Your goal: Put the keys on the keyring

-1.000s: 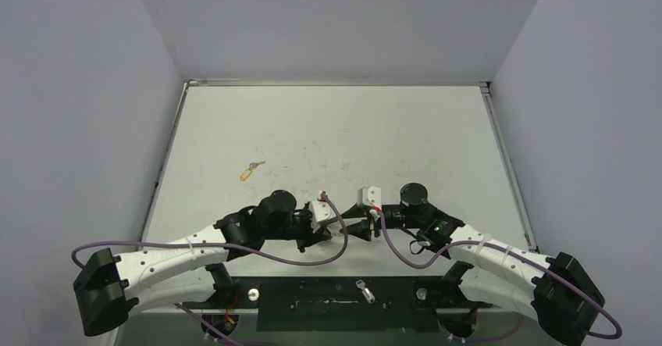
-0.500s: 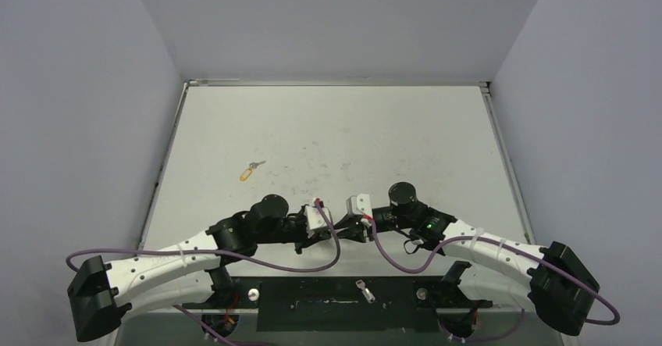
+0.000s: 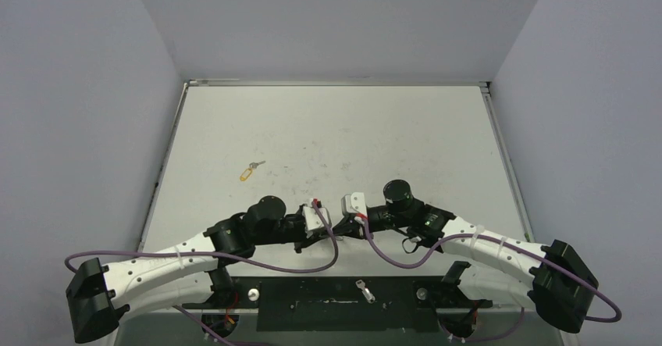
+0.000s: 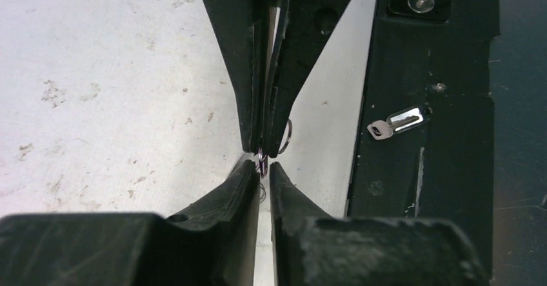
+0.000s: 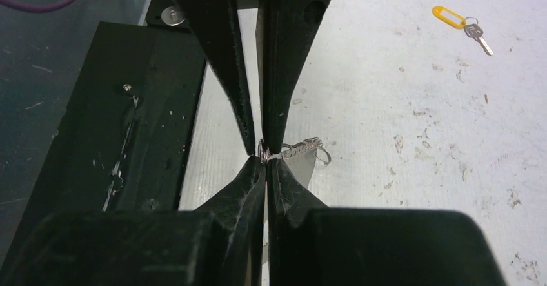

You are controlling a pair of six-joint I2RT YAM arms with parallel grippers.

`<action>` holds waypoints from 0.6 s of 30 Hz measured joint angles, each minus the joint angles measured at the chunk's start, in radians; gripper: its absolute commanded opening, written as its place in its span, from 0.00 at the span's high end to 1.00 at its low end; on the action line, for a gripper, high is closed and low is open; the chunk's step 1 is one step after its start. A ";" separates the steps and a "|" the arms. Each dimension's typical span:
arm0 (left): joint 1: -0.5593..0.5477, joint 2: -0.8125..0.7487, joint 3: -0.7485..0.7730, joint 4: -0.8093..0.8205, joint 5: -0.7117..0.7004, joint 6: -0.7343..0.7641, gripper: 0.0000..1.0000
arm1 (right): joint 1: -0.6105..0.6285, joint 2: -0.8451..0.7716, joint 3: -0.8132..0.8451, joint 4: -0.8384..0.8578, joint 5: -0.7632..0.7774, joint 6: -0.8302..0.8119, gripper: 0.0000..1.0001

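Note:
My left gripper (image 3: pixel 328 233) and right gripper (image 3: pixel 341 226) meet tip to tip low over the table's near edge. Both are shut on the keyring: a small ring is pinched between the tips, and its short chain (image 5: pixel 302 148) trails off to the right above the table. In the left wrist view my left gripper (image 4: pixel 264 165) is shut, with a thin ring (image 4: pixel 287 137) showing beside the opposite fingers (image 4: pixel 235 53). My right gripper (image 5: pixel 265 161) is shut on the same end. One key with a yellow tag (image 3: pixel 248 172) lies on the table, left of centre. A plain silver key (image 3: pixel 364 290) lies on the black base plate.
The black base plate (image 3: pixel 312 303) runs along the table's near edge between the arm bases. Purple cables loop from both wrists. Grey walls enclose the white table (image 3: pixel 336 127) on three sides. The yellow tag (image 5: pixel 449 17) also shows in the right wrist view, far right.
My right gripper has moved left to the left gripper's tips and shut there. The left arm has risen slightly and stayed shut.

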 measured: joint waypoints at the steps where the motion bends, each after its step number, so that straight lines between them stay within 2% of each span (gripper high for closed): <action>1: 0.000 -0.003 -0.001 0.000 -0.007 0.004 0.81 | 0.000 0.000 0.009 -0.010 0.011 0.009 1.00; 8: -0.001 -0.055 -0.057 0.021 -0.088 -0.007 0.74 | 0.001 -0.009 0.055 -0.051 0.083 0.115 1.00; 18: -0.003 -0.092 -0.137 0.158 -0.145 -0.031 0.68 | 0.001 -0.034 0.065 -0.107 0.117 0.195 1.00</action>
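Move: Both hands meet fingertip to fingertip at the keyring, the grey plate with wire rings. One of its wire rings sits about 1 cm to the right of the left hand and 1 cm to the left of the right hand, level with both, and the plate hangs some 5 cm below the left hand, 1 cm ahead and 1 cm right. From the left hand, the loose key with the clear tag lies roughly 10 cm back, 8 cm right and 15 cm down; the yellow-tag key lies about 25 cm ahead, 24 cm left and as far down. The left fingers, shut at the ring, spread to about a third of their opening and come free while that hand goes about 2 cm forward and 1 cm or so left, away from the right fingertips, dipping about 1 cm before rising partway again. The right fingers stay shut on the wire ring and keep it pinched as that hand lifts about 1.5 cm and goes 1 cm forward, its wrist turning some 15 degrees, partly clockwise. ##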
